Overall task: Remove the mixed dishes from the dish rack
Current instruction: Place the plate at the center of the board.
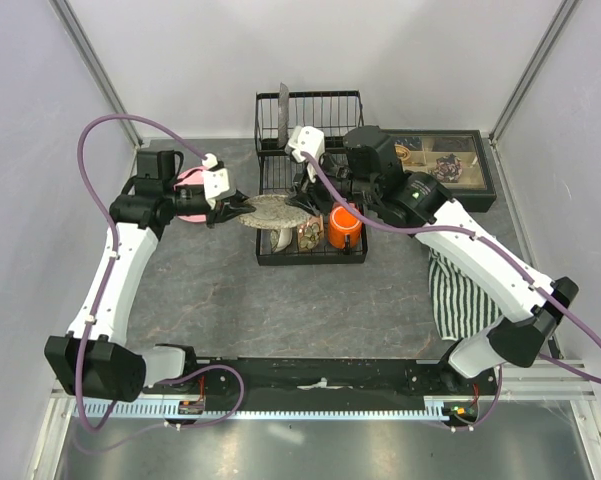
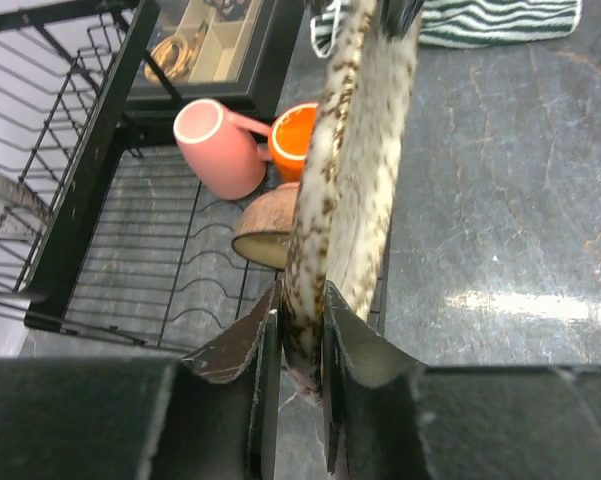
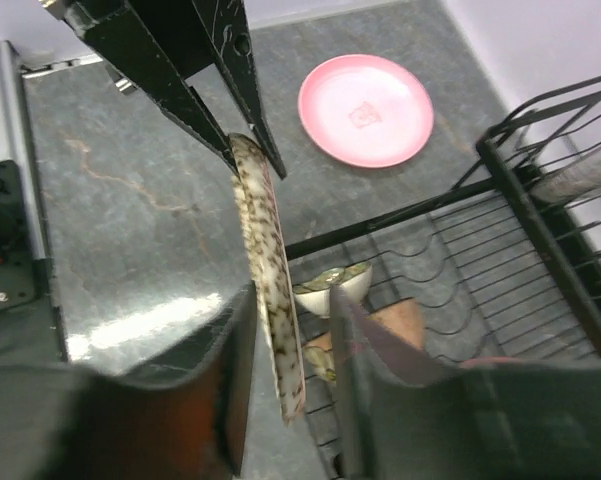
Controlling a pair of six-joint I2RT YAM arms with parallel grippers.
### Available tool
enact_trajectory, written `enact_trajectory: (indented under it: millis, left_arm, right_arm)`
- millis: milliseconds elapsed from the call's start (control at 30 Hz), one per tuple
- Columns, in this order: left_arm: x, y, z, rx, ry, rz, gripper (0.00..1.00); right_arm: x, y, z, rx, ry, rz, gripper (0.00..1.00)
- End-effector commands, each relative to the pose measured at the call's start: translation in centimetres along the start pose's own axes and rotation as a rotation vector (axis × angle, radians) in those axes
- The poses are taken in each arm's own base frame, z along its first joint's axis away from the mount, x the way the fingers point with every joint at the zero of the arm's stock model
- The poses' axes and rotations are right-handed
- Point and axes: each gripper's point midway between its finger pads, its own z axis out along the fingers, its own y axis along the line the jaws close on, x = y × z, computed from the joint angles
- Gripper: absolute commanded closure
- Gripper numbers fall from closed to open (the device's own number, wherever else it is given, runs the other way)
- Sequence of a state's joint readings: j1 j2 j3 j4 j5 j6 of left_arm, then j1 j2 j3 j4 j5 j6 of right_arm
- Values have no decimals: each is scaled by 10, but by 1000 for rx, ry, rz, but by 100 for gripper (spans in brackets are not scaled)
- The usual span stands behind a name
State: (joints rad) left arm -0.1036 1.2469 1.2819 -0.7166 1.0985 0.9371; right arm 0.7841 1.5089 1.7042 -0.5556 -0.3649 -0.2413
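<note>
The grey speckled plate [image 1: 272, 210] hangs over the left front corner of the black dish rack [image 1: 310, 260]. My left gripper [image 1: 242, 208] is shut on its left rim; in the left wrist view the fingers [image 2: 270, 330] pinch the plate [image 2: 350, 170] tight. My right gripper [image 1: 305, 200] stands open around the opposite rim: the plate [image 3: 265, 260] rests by the left finger and a gap shows before the right finger [image 3: 355, 330]. In the lower basket lie the pink mug [image 2: 215, 150], orange mug [image 1: 345, 228], brown bowl [image 2: 265, 230] and small pale bowl [image 3: 332, 288]. The pink plate [image 3: 365, 110] lies on the table to the left.
A dark compartmented tray of trinkets [image 1: 450, 165] sits right of the rack. A striped cloth [image 1: 458, 290] lies under my right arm. The rack's upright back section [image 1: 310, 115] holds a dark flat piece [image 1: 282, 115].
</note>
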Motion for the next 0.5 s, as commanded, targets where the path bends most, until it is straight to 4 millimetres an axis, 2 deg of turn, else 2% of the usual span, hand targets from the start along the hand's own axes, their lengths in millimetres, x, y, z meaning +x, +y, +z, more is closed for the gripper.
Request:
enact_trajectory:
  millis: [0,100,200,300,467]
  left_arm:
    - [0,10,-6,-21,-11,-30,98]
    - [-5,18,-14,-46,-39,-67,98]
    - [-9,22,-19,-61,-66,-117,98]
    - [-9,36,-34,-130,-79,-183,98]
    - [-8,66,-73,-314,-139,-314,98]
  right_arm:
    - [-35,-11,-23,85,-109,-71,44]
    - [-31,-16,-24,111,-94,-80,35]
    - [-29,-19,-27,133,-88,-85,31]
    - [-29,-25,-30,172,-84,-88,31]
    - [-29,-33,-35,223,-76,-95,30]
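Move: My left hand already pinches the speckled plate by its left rim, its middle about 5 cm to the right of that hand. The pink plate lies on the table some 12 cm left of my left hand, 10 cm ahead and 25 cm below; the white bowl in the rack is roughly 6 cm right and 21 cm below. My right hand, just loosening at the far rim, has the speckled plate's middle 5 cm to its left and the pink plate about 22 cm left and 11 cm ahead. I draw the speckled plate away to the left and forward with my left hand, about 7 cm towards the pink plate and speeding up, keeping the rim pinched while the hand turns some 15 degrees counter-clockwise and tips a little. My right fingers go on opening wide and come clear of the rim as that hand backs off 2 cm up and to the right, easing slightly forward. ##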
